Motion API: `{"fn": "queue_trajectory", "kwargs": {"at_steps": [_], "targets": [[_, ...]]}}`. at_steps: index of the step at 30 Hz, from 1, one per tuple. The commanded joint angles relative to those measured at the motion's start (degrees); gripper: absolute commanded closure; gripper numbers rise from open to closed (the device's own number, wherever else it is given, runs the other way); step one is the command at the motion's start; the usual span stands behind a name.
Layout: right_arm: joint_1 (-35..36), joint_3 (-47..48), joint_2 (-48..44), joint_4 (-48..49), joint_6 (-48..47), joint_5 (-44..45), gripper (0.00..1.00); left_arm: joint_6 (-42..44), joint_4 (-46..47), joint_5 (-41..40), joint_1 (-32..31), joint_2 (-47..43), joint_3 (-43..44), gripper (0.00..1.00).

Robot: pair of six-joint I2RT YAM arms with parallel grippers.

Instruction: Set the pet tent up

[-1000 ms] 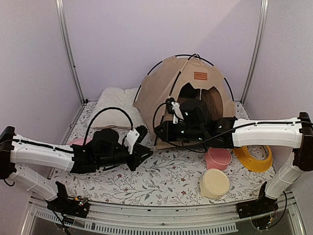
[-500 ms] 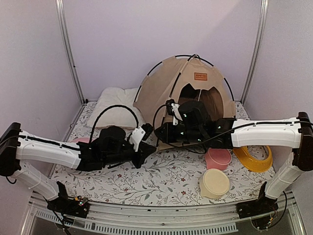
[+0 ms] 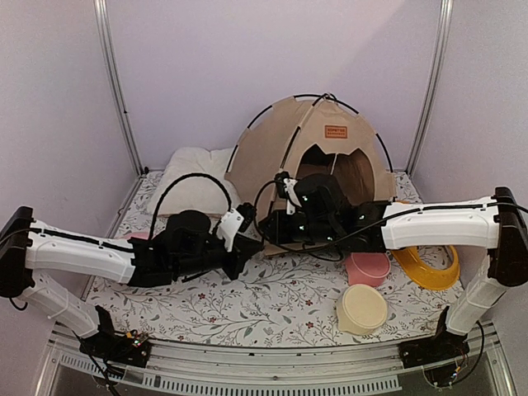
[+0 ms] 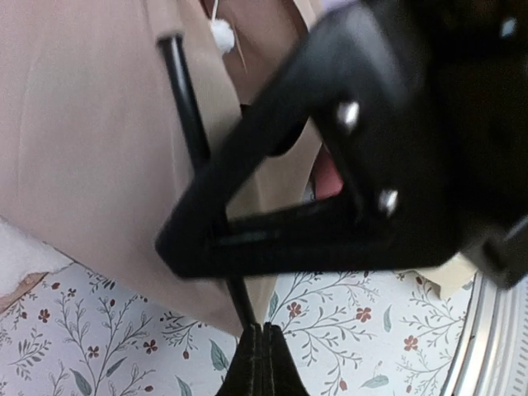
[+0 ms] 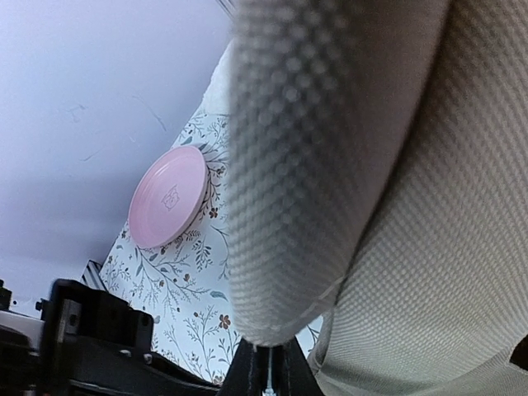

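Note:
The pet tent (image 3: 280, 153) stands domed at the back of the mat, tan fabric on thin black poles, with its doorway facing front. My left gripper (image 3: 250, 242) sits at the tent's front left corner. In the left wrist view the left gripper (image 4: 262, 334) is shut, and a black pole (image 4: 186, 107) runs down across the fabric into its tips. The white pom-pom (image 4: 222, 35) hangs above. My right gripper (image 3: 266, 226) is at the same corner. In the right wrist view the right gripper (image 5: 268, 363) is shut on a fold of the tent's fabric (image 5: 313, 165).
A cream cushion (image 3: 194, 180) lies left of the tent. A pink plate (image 5: 169, 196) rests on the floral mat behind my left arm. A pink bowl (image 3: 368, 267), a cream bowl (image 3: 362, 308) and a yellow bowl (image 3: 429, 266) stand at the front right. The right arm's black wrist (image 4: 346, 165) crosses just above my left gripper.
My left arm has moved slightly right at the tent's front corner and its jaws have closed there. The right arm has shifted slightly left, keeping its hold on the fabric.

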Motion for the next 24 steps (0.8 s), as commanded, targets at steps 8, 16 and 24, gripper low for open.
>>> {"fn": "queue_trajectory", "kwargs": {"at_steps": [8, 16, 24], "targets": [[1.1, 2.8, -0.9, -3.6, -2.4, -1.8, 0.58, -3.5, 3.7, -4.3, 1.8, -5.9, 0.2, 1.00], [1.1, 6.2, -7.4, -12.4, -6.6, -5.0, 0.27, -5.2, 1.6, -6.2, 3.2, -7.7, 1.0, 0.86], [-0.3, 5.2, -16.9, -19.5, -9.2, 1.8, 0.15, -8.7, -4.1, -12.9, 4.1, -7.6, 6.1, 0.68]]}}
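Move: The tent's front left corner, with its pole end, lies right at the left fingertips, about 1 cm below them; from the right hand it is some 3 cm back and 4 cm down, straight in line sideways. The tent body's middle is about 12 cm ahead and 14 cm right of the right hand, at its height. The pink bowl stands roughly 28 cm to the left hand's right, level with it and 8 cm lower. The tent's front left corner is freed by both hands. The left, still shut, comes up off the corner about 6 cm, drifts forward and left some 3 cm each, and opens partway near the end. The right sinks 1.5 cm with the sleeve, opens wide to let go of the sleeved pole, then climbs about 10 cm, pulling right and back from the corner. ##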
